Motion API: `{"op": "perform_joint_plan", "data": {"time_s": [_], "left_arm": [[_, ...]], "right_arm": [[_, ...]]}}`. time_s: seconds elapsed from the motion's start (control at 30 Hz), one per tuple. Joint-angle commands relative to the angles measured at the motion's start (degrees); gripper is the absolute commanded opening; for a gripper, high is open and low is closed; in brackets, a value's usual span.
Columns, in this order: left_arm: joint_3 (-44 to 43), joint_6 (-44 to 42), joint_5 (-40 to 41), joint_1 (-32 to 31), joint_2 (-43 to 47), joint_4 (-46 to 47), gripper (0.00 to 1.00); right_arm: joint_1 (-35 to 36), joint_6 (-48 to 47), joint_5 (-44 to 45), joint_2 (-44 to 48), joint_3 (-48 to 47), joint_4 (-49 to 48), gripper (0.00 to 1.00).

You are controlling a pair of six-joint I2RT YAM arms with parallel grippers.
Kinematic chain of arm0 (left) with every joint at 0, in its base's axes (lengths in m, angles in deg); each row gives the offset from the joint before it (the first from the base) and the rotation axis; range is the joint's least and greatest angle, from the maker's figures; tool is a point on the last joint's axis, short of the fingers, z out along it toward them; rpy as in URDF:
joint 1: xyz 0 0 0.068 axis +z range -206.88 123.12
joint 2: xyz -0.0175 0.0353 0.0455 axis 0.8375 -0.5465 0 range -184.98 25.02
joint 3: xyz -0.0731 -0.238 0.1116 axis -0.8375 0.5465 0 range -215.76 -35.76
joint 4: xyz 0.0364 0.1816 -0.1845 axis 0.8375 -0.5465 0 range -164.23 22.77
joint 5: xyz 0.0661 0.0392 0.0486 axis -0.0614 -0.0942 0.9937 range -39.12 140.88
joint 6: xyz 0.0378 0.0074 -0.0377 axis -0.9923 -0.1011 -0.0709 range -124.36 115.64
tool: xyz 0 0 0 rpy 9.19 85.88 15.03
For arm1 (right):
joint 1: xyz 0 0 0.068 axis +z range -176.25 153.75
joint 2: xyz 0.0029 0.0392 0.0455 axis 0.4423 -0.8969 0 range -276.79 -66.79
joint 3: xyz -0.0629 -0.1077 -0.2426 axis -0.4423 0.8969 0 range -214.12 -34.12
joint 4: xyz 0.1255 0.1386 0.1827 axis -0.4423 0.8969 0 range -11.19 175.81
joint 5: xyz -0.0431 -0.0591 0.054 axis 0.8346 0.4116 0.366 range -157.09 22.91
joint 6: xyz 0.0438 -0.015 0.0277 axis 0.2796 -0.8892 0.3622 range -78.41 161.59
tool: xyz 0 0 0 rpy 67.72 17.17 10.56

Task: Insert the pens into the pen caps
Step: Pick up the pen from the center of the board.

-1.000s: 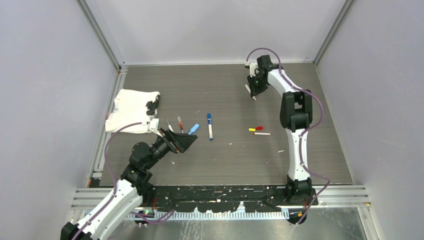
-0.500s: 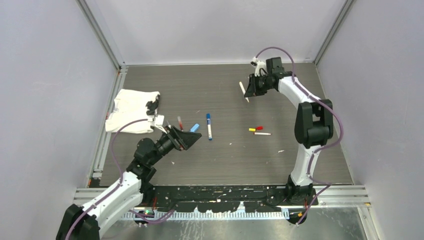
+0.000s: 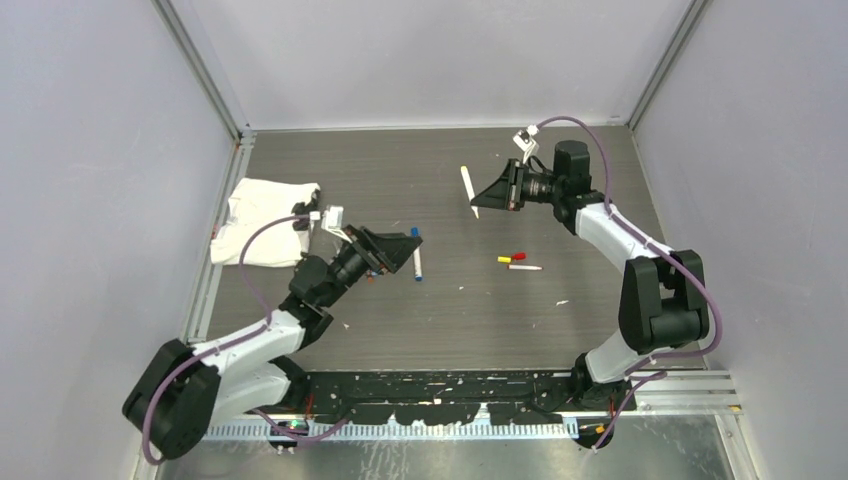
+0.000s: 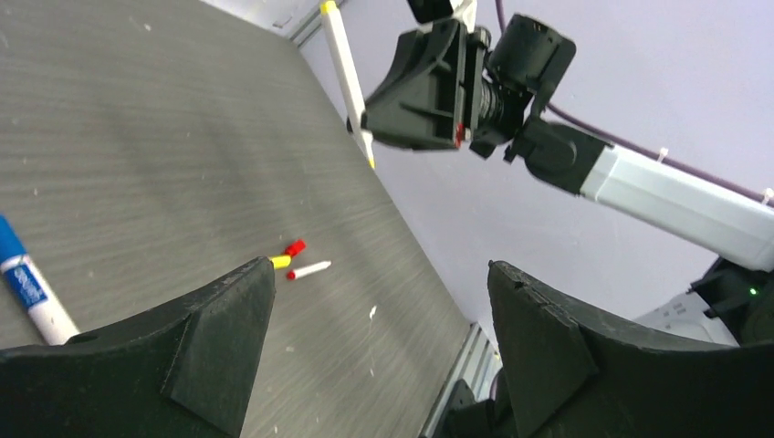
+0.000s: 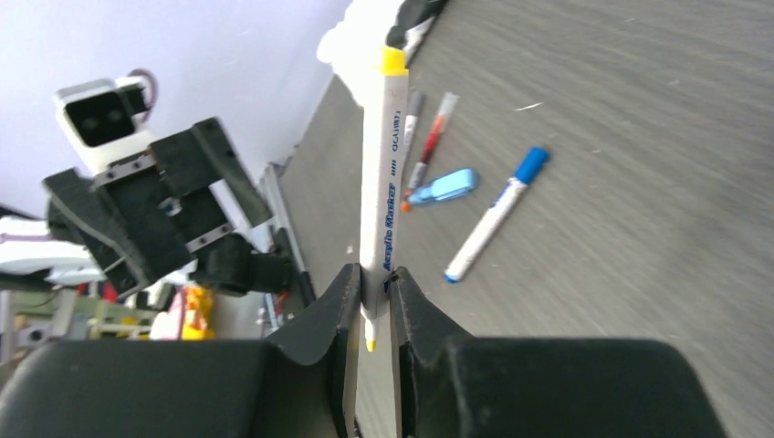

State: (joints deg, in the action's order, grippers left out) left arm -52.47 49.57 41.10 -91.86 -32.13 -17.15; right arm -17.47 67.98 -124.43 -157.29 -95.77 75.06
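Observation:
My right gripper (image 3: 484,196) hangs above the far middle of the table, shut on a white pen (image 3: 467,187) with a yellow end and yellow tip (image 5: 383,182), gripped close to the tip. My left gripper (image 3: 398,252) is open and empty (image 4: 379,274), raised and facing the right gripper (image 4: 429,87). A blue pen (image 3: 417,256) lies just beside the left gripper. Right of centre lie a yellow cap (image 3: 505,259), a red cap (image 3: 518,256) and a red-tipped pen (image 3: 524,267). A red pen (image 5: 432,141) and a dark pen (image 5: 411,114) lie side by side.
A crumpled white cloth (image 3: 262,220) lies at the left edge of the table. A light-blue oblong piece (image 5: 444,186) rests between the red pen and the blue pen (image 5: 497,214). Grey walls close in the table on three sides.
The right arm has swung outward and turned its gripper leftward, carrying the yellow pen toward the middle. The left gripper has lifted and moved forward over the pens, still open.

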Motion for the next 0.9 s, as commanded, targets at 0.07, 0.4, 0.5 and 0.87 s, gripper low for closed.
{"op": "perform_joint_plan", "data": {"time_s": [0.07, 0.4, 0.5, 0.87], "left_arm": [[-6.12, -1.93, 6.07, -2.01, -10.82, 17.14, 0.85], [-16.4, 0.63, 7.13, -2.9, -26.66, 26.38, 0.74], [-18.43, 1.01, 7.17, -3.03, -28.6, 26.31, 0.71], [-21.16, 2.89, 5.08, -3.64, -32.06, 26.02, 0.48]], "right_arm": [[0.3, 11.15, -9.62, 3.91, 3.89, -17.53, 0.01], [4.76, 12.94, -11.1, 3.76, 4.43, -20.69, 0.01], [5.56, 12.81, -11.29, 3.74, 4.35, -20.64, 0.01], [7.22, 12.57, -11.73, 3.47, 4.25, -20.67, 0.01]]}}
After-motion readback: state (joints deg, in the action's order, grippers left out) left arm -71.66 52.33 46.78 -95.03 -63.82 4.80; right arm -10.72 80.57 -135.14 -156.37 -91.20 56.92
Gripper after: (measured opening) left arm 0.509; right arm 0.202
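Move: The pen, upright with its yellow end on top and already pinched near its lower end by the right hand, has its middle about 12 cm ahead, 13 cm right and 3 cm above the left hand. From the right hand, the left gripper lies some 13 cm left, 10 cm back and a little lower. On the table about 21 cm below the left hand, the blue-capped marker is 3 cm back and 1 cm left, and the light-blue marker 4 cm back and 7 cm left. Left hand reaches 10 cm forward-right, rising and half closing, as the right brings the pen 7 cm back-left. ##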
